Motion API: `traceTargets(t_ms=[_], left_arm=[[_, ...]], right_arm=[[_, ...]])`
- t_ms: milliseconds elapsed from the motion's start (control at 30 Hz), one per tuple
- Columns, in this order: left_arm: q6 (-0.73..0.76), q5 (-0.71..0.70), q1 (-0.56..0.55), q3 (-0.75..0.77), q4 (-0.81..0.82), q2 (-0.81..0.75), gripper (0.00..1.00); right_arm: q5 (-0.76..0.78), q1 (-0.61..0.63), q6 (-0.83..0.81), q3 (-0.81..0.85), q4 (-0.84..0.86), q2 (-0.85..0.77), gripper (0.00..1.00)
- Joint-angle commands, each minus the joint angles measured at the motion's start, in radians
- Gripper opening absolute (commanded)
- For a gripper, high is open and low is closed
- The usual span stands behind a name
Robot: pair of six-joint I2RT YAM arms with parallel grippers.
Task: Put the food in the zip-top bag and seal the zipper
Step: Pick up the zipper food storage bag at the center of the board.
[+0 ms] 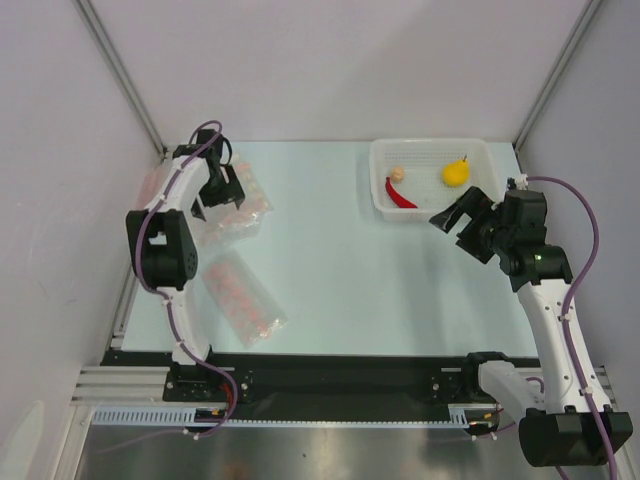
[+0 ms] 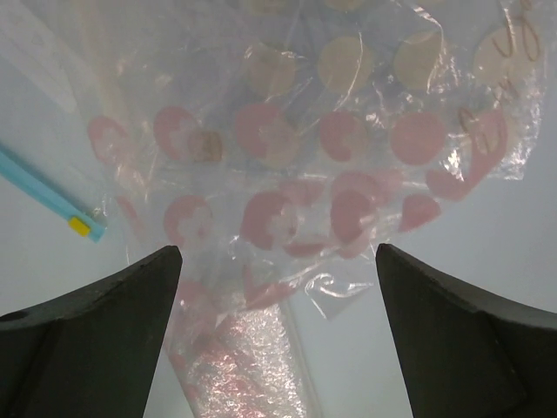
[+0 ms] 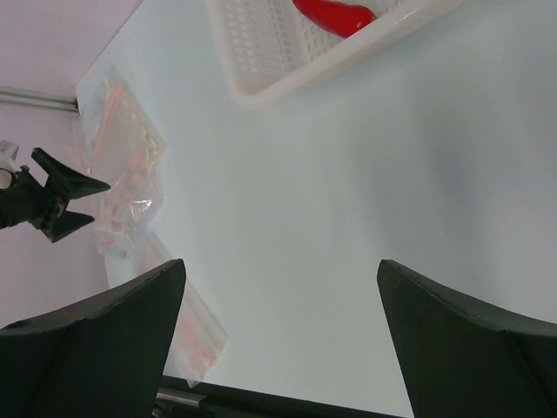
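Three food pieces lie in a white tray (image 1: 382, 205): a red chili pepper (image 1: 400, 192), a small beige bulb (image 1: 397, 173) and a yellow pear-like fruit (image 1: 456, 172). The chili (image 3: 335, 13) also shows at the top of the right wrist view. My right gripper (image 1: 458, 213) hovers open and empty just off the tray's near right corner. My left gripper (image 1: 222, 200) hangs open over clear plastic at the far left. Between its fingers (image 2: 130, 305) lies crinkly, pink-tinted clear plastic (image 2: 248, 366), possibly the zip-top bag. Its zipper I cannot make out.
Flat clear packets with rows of pink-red and pale rounds lie at the left (image 1: 238, 215), one nearer the front (image 1: 245, 297). A blue strip with a yellow end (image 2: 54, 206) lies beside them. Grey walls close in left and right, and a black rail runs along the near edge.
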Motion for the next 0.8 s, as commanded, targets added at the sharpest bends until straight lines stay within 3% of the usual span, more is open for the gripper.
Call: traceTargets(t_ms=[0,133,167,200,233,300,500,767], left_arm=[[0.009,0.026,0.028,0.12,-0.074,0.1,0.98],[0.014,0.123,0.028,0.077,-0.034,0.086,0.72],[0.031,0.15,0.028,0.059,-0.001,0.074,0.53],[0.04,0.17,0.028,0.033,0.01,0.054,0.42],[0.061,0.196,0.026,0.026,0.015,0.049,0.22],[0.083,0.2,0.013,0.032,0.003,0.038,0.0],[0.16,0.206,-0.111,0.005,0.035,-0.075,0.0],[0.247,0.298,-0.374,-0.087,0.113,-0.283,0.0]], right_arm=[[-0.009,-0.005,-0.028,0.031,0.034,0.002,1.0],[0.002,-0.007,-0.037,0.04,0.033,0.009,1.0],[0.003,-0.007,-0.039,0.042,0.033,0.011,0.99],[0.003,-0.007,-0.04,0.04,0.034,0.016,1.0],[0.006,-0.008,-0.04,0.039,0.036,0.016,1.0],[0.008,-0.008,-0.04,0.039,0.036,0.019,1.0],[0.003,-0.007,-0.042,0.045,0.037,0.026,1.0],[-0.062,-0.004,-0.057,0.034,0.076,0.068,0.99]])
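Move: The pink-dotted top zipper bag lies right under the left hand, its middle about 4 cm ahead and 4 cm below, level left-right. A yellow-dotted bag sits beneath its far part, roughly 7 cm ahead and 1 cm left; a blue clip lies some 8 cm back and 9 cm left, and a separate flat bag about 20 cm back and 5 cm right. From the right hand the top bag is some 54 cm left, 19 cm ahead and 18 cm below. The pink-dotted bag's film is met from above: the wide-open left hand sinks about 4 cm onto it and shuts fully, pinching the film between the fingertips. Keeping that hold, the hand then sweeps right with growing speed, about 16 cm, rising roughly 10 cm and easing slightly back, while the wrist turns some 30 degrees clockwise. ##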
